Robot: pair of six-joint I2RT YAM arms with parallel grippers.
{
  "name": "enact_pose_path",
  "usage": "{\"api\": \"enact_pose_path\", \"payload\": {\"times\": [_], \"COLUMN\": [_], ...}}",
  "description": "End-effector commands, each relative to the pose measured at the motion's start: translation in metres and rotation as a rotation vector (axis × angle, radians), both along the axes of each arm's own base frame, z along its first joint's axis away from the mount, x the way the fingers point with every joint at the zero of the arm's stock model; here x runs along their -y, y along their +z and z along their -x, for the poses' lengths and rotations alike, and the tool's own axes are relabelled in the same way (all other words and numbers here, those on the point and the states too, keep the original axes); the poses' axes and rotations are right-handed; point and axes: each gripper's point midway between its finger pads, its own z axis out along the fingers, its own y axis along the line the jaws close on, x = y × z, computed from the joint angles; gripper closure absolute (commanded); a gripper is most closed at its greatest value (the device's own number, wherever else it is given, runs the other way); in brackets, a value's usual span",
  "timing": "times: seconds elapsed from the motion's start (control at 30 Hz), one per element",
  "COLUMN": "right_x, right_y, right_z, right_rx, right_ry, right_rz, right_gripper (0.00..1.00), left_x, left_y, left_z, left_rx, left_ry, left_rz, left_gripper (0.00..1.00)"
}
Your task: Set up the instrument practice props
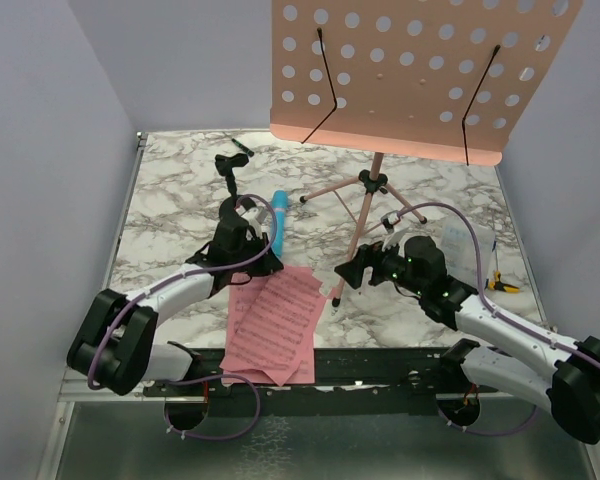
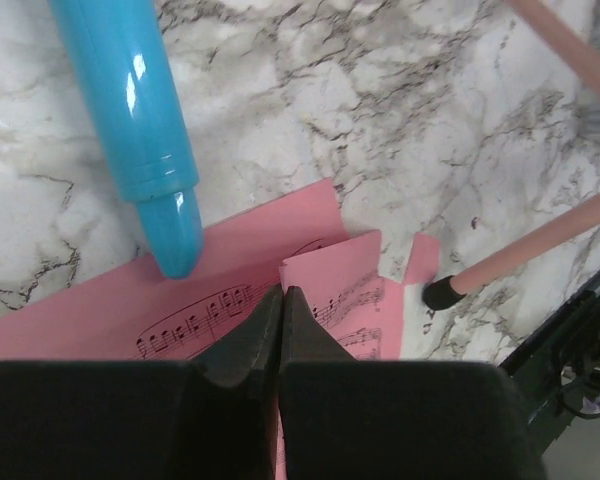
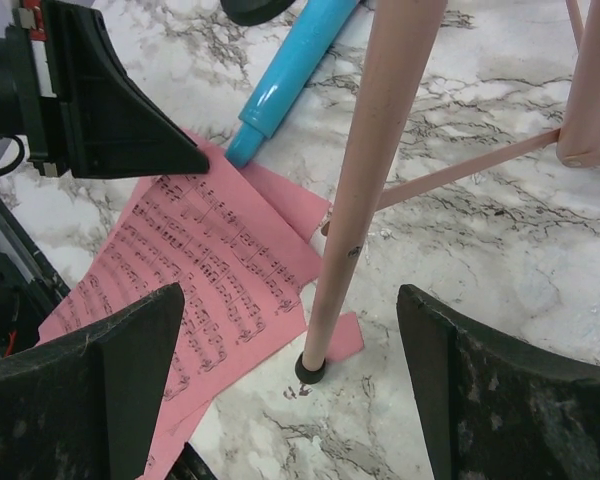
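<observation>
The salmon-pink music stand (image 1: 420, 70) rises at the back, its tripod legs (image 1: 365, 215) on the marble table. Two pink sheet-music pages (image 1: 275, 320) lie overlapping near the front edge, and the light-blue stick (image 1: 279, 222) lies just beyond them. My left gripper (image 1: 265, 262) is at the pages' far end. In the left wrist view its jaws are pressed together on the upper page's edge (image 2: 330, 290), with the stick's tip (image 2: 170, 235) close by. My right gripper (image 3: 290, 300) stands open on either side of the stand's front leg (image 3: 355, 210), whose black foot (image 3: 313, 368) rests on the table.
A small black clip-like object (image 1: 227, 165) and a green pen (image 1: 242, 148) sit at the back left. At the right lie a clear plastic item (image 1: 470, 250) and a yellow-black tool (image 1: 502, 285). Grey walls close in both sides, and a metal rail (image 1: 380, 365) runs along the front.
</observation>
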Motion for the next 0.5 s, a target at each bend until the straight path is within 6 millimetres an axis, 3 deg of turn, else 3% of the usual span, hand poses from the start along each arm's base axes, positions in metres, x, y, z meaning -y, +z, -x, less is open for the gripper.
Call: {"api": "enact_pose_path", "payload": {"times": [0.0, 0.23, 0.47], "right_x": [-0.004, -0.012, -0.032], "right_y": [0.018, 0.039, 0.061], "right_z": [0.004, 0.014, 0.032], "right_rx": [0.034, 0.073, 0.103], "right_ry": [0.025, 0.088, 0.233], "right_rz": [-0.037, -0.115, -0.225], "right_gripper": [0.09, 0.09, 0.1], "left_x": [0.003, -0.013, -0.018], "left_y": [0.058, 0.13, 0.219], "left_z": [-0.017, -0.018, 0.006], "left_rx": [0.16, 0.38, 0.641], "left_ry": [0.035, 0.131, 0.123], "left_rz": [0.082, 0.163, 0.369], "left_gripper": [1.0, 1.0, 1.0]}}
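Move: The pink music sheet is already pinched in the left hand near its top left corner; the music stand's ledge is about 35 cm above that hand, 18 cm to its right and 7 cm farther out. The blue tube's middle lies some 9 cm straight ahead of the left hand and 3 cm lower, and the stand's near foot 13 cm right and 7 cm back, also 3 cm lower. From the right hand, the ledge is roughly 11 cm ahead, 3 cm right and 28 cm up. The pink music sheet is drawn up off the sheet beneath it by the left hand, which keeps its top end pinched and rises about 16 cm, nearly straight up and towards the height of the stand's ledge, fingertips tipping up some 30 degrees. The right hand, open and empty, lifts about 4 cm beside the stand's near leg, easing back and left. ##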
